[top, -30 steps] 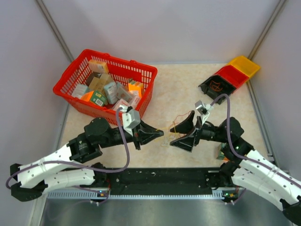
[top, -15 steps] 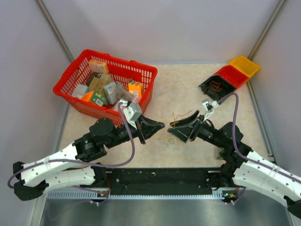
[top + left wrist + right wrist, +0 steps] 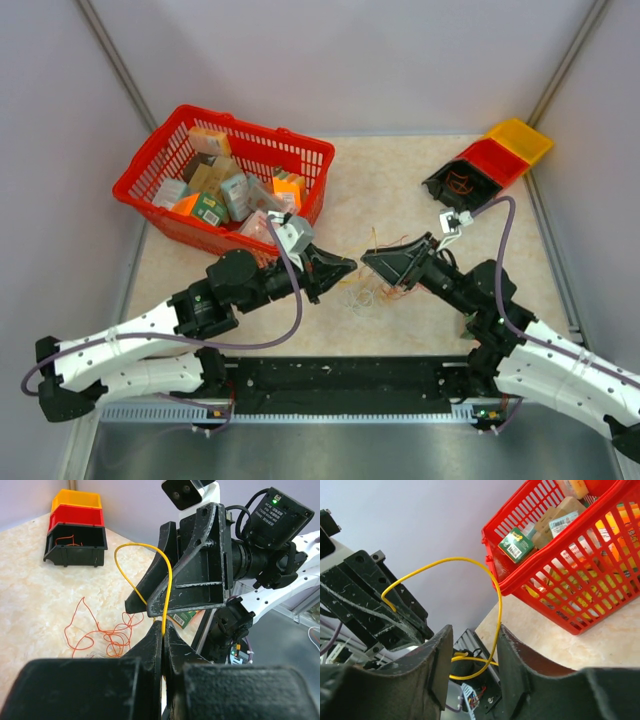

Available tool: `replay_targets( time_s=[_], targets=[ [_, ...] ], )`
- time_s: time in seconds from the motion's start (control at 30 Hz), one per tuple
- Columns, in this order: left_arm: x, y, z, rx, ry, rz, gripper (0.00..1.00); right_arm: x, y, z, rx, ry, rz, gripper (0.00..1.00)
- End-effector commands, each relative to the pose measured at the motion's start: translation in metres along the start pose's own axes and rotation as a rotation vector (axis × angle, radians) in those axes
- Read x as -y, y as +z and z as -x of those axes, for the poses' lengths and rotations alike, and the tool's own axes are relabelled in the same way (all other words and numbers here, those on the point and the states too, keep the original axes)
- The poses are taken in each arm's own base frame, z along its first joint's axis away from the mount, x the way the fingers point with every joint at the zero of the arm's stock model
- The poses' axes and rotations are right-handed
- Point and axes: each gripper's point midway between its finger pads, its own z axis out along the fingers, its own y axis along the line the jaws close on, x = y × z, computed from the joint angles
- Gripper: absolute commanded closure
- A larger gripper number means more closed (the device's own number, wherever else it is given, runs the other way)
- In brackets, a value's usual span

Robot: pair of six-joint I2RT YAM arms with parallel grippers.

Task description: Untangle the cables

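Observation:
The cables (image 3: 374, 291) lie as a thin orange tangle on the table just below both gripper tips, and the left wrist view shows the same tangle (image 3: 106, 637) on the stone surface. A yellow wire (image 3: 168, 575) rises from my left gripper (image 3: 163, 625), which is shut on it, then arches over. My left gripper (image 3: 349, 266) and right gripper (image 3: 367, 260) meet tip to tip. The yellow wire (image 3: 498, 597) hangs down through the gap of my right gripper (image 3: 474, 631), whose jaws stand partly apart around it, close to the right finger.
A red basket (image 3: 256, 125) full of small boxes stands at the back left, close behind the left arm. Stacked black, red and yellow bins (image 3: 487, 164) sit at the back right; the black bin (image 3: 75, 544) holds an orange wire. A green box (image 3: 183, 619) lies by the right arm.
Both grippers have come together over the tangle until their tips nearly touch. The right gripper's jaws have narrowed from wide apart. The left gripper stays shut.

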Motion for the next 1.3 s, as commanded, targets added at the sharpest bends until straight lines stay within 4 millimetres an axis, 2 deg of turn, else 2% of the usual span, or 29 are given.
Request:
replay_targets(
  time_s=[0.0,0.07,0.13,0.17,0.23,0.27,0.33,0.4,0.53,0.7,0.83,0.93,1.03,1.1,1.2,1.27],
  targets=[
    [0.004,0.004,0.012,0.06,-0.017,-0.016,1.0,-0.002,0.003,0.008,0.038,0.002,-0.012,0.67],
    [0.004,0.005,0.011,0.059,-0.017,-0.015,1.0,0.004,0.004,0.008,0.04,0.0,-0.041,0.81],
    [0.0,0.007,0.01,0.056,-0.019,0.001,1.0,0.014,0.004,0.009,0.051,0.0,-0.094,1.0],
    [-0.004,0.007,0.01,0.056,-0.021,0.025,0.94,0.022,0.003,0.007,0.046,-0.002,-0.136,1.0],
    [-0.016,0.006,0.006,0.042,-0.025,0.094,0.54,0.035,0.0,0.011,0.049,-0.023,-0.223,1.0],
    [-0.022,0.004,0.003,0.033,-0.024,0.129,0.41,0.043,-0.003,0.014,0.054,-0.05,-0.268,1.0],
    [-0.03,0.0,0.002,0.033,-0.014,0.165,0.25,0.06,-0.01,0.026,0.084,-0.093,-0.365,1.0],
    [-0.031,-0.005,0.003,0.04,-0.002,0.169,0.18,0.076,-0.019,0.043,0.105,-0.129,-0.458,1.0],
    [-0.033,-0.012,0.004,0.046,0.017,0.171,0.13,0.112,-0.036,0.089,0.169,-0.164,-0.627,1.0],
    [-0.038,-0.016,-0.008,0.03,0.031,0.187,0.13,0.179,-0.061,0.159,0.255,-0.154,-0.95,1.0],
    [-0.037,-0.013,-0.029,-0.005,0.013,0.161,0.13,0.224,-0.083,0.232,0.433,-0.19,-1.124,1.0],
    [-0.03,-0.008,-0.04,-0.031,-0.018,0.116,0.14,0.247,-0.091,0.287,0.537,-0.282,-1.227,1.0],
    [-0.02,-0.006,-0.051,-0.071,-0.05,0.058,0.14,0.276,-0.099,0.331,0.612,-0.282,-1.269,1.0],
    [-0.016,-0.008,-0.056,-0.081,-0.065,0.036,0.14,0.3,-0.105,0.348,0.633,-0.261,-1.304,1.0],
    [-0.011,-0.012,-0.061,-0.086,-0.075,0.001,0.15,0.323,-0.108,0.375,0.672,-0.288,-1.311,1.0],
    [-0.012,-0.014,-0.062,-0.082,-0.073,0.003,0.15,0.344,-0.112,0.383,0.662,-0.295,-1.348,1.0]
  ],
)
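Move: The yellow cable, still pinched in the left fingertips, arches over between the half-open right fingers, within about 1 cm of their middle; the right fingertips are some 5 cm right and 2 cm ahead of the left ones. The orange and white tangle lies 4 cm ahead of the right hand, level sideways, some 30 cm down. From the right hand, the red bin is about 38 cm forward and 34 right, the black bin 29 and 26, the yellow bin 46 and 43, all about 28 cm below. Shut the right gripper on the yellow cable, then open the left wide to let it go. Swing the right hand, still pinching the cable, about 33 cm forward and 35 cm right towards the bins, turning it clockwise nearly 80 degrees and dipping slightly. Ease the open left hand forward and left a couple of centimetres, then sink it about 8 cm in all towards the tangle. ##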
